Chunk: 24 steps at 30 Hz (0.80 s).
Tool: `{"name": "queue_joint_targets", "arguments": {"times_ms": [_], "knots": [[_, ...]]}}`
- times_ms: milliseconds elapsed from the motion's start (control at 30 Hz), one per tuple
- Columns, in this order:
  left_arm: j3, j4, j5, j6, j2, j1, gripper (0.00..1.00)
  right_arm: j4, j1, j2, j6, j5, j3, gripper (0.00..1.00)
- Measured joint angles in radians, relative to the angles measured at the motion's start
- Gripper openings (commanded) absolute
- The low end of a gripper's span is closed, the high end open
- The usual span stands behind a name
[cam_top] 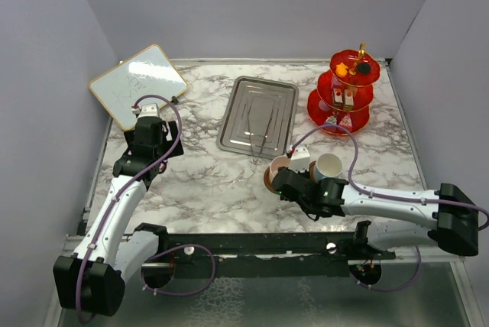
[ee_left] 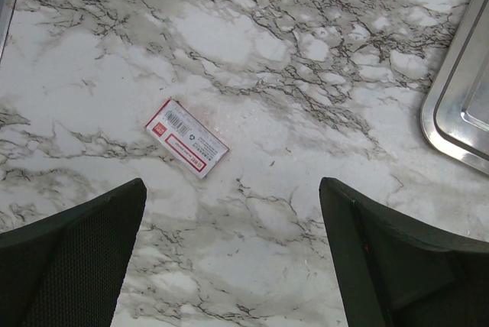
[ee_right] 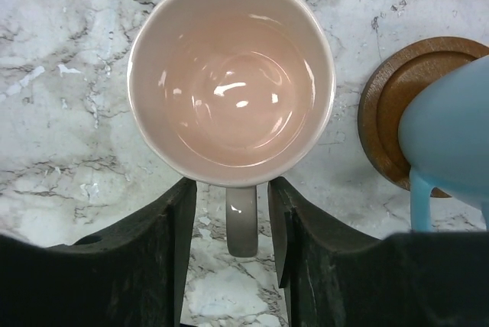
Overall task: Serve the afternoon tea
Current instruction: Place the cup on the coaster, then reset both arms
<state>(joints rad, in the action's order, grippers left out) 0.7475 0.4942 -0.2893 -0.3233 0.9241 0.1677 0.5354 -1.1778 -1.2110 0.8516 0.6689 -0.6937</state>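
The pink cup [ee_right: 231, 75] stands upright and empty, its handle [ee_right: 242, 220] pointing to the front between my right gripper's [ee_right: 229, 193] fingers. A gap shows on each side of the handle, so the gripper is open. In the top view the pink cup [cam_top: 278, 165] sits over a brown saucer [cam_top: 268, 179], with the right gripper [cam_top: 289, 182] just in front of it. The blue cup [ee_right: 451, 132] rests on a second saucer [ee_right: 386, 113] to the right. The red three-tier stand [cam_top: 341, 117] holds cake pieces [cam_top: 342, 96] at the back right. My left gripper [ee_left: 229, 250] hangs open over bare marble.
A steel tray [cam_top: 257, 115] with tongs [cam_top: 260, 134] lies at the centre back; its corner [ee_left: 458, 105] shows in the left wrist view. A whiteboard [cam_top: 137, 85] leans at the back left. A small red-and-white label [ee_left: 187, 138] lies on the marble.
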Motion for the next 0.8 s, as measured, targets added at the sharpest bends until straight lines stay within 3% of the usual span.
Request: {"name": "queue_joint_targets", "arguments": {"times_ms": [533,800], "knots": [[0.000,0.000,0.001,0.000,0.012,0.000,0.99,0.044,0.001,0.108,-0.077,-0.043,-0.080,0.44],[0.000,-0.011,0.004,-0.009,0.012,0.000,0.99,0.047,0.011,0.201,-0.218,0.007,-0.167,0.49]]}}
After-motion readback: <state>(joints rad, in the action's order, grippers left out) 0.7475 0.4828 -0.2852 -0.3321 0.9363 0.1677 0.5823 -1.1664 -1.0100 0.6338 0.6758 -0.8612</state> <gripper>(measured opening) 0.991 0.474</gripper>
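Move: The pink cup already stands on its coaster, its middle about 5 cm ahead of the right hand, 2 cm to its left and 2 cm lower, with the handle between the parted fingers. The blue cup is some 6 cm ahead and 10 cm to the right; the tray's middle is about 20 cm ahead and 8 cm left. From the left hand, the pink cup lies roughly 6 cm back, 32 cm right and 11 cm down. The pink cup's handle is left behind as the right hand backs its already loosened fingers off it, going up about 11 cm, slowly at first and then faster. The fingers stay part-open, and late in the rise the hand tips its fingertips up by some 10 degrees. ##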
